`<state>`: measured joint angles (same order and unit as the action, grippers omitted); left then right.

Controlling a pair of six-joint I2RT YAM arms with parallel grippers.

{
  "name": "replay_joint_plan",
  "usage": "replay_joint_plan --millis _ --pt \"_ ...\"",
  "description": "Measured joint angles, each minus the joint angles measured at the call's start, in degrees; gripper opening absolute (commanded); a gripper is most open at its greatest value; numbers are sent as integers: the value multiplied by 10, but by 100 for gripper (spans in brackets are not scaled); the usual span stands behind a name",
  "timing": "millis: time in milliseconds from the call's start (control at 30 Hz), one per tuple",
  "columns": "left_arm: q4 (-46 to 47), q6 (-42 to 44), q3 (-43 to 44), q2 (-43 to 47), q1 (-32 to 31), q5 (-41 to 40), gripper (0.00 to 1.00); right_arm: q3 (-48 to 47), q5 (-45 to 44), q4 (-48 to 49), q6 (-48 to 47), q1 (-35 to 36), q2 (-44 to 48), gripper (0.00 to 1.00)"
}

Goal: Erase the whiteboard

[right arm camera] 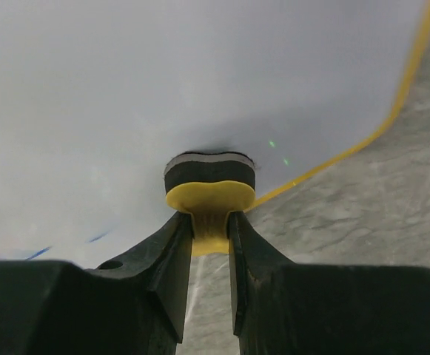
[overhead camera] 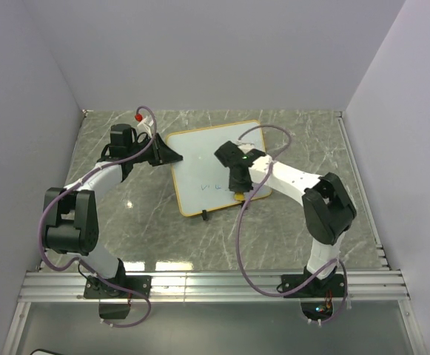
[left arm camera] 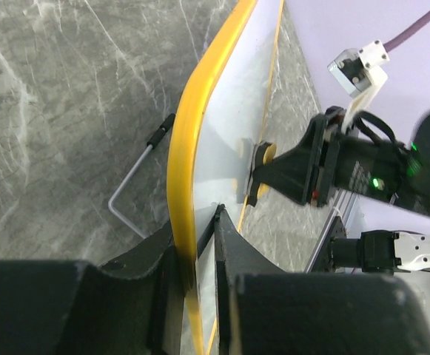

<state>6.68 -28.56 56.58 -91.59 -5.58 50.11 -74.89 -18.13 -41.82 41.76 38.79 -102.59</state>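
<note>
The whiteboard (overhead camera: 200, 159), white with a yellow frame, lies slanted at mid-table with faint blue scribbles (overhead camera: 215, 187) near its front edge. My left gripper (overhead camera: 175, 156) is shut on the board's left edge. In the left wrist view its jaws (left arm camera: 200, 222) pinch the yellow frame (left arm camera: 189, 140). My right gripper (overhead camera: 237, 188) stands over the board's right side, shut on a small yellow eraser (right arm camera: 209, 194). The eraser's dark pad presses against the white surface (right arm camera: 163, 81), and blue marks (right arm camera: 44, 252) show to its left. The left wrist view shows the eraser (left arm camera: 262, 159) on the board.
A bent wire foot (left arm camera: 129, 194) sticks out from under the board onto the grey marble table (overhead camera: 111, 222). White walls close in the back and both sides. An aluminium rail (overhead camera: 215, 283) runs along the near edge by the arm bases.
</note>
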Motion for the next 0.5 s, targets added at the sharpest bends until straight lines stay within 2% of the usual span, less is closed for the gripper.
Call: replay_joint_plan --millis 133,267,367,500 --pt "-1 0 -1 0 1 -2 0 -96 13 -28 -25 58 -39 0" --pt "-1 1 -1 0 1 0 0 -193 58 11 -40 118 -76 0" --pt "-2 3 -1 1 0 0 0 -236 85 33 -50 145 -102 0" --pt "-7 5 -3 1 2 -2 0 -247 98 36 -57 152 -113 0"
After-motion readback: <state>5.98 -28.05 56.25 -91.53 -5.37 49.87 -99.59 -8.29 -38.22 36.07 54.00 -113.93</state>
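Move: The right hand holds the yellow eraser on the board's lower right part. The last blue marks begin close by and centre about 8 cm to its left, 2 cm farther out and a couple of centimetres higher up the slope; the board's lower-left corner is some 20 cm left, 6 cm nearer the base and 6 cm higher, and the right black clip about 2 cm right and 4 cm back. From the left hand, gripping the left edge, the marks lie roughly 12 cm right, 10 cm back and 7 cm lower. The right hand, still pinching the eraser, sweeps fast to the left for about 19 cm along the lower part of the tilted whiteboard, climbing with its slope by 6 or 7 cm towards the left edge, easing off at the end, while the wrist turns some 25 degrees counter-clockwise and its left side tips up about 15 degrees. The eraser's pad is against the board at both ends of the stroke, and the left hand stays put, keeping its pinch on the board's left edge to hold that side raised. ##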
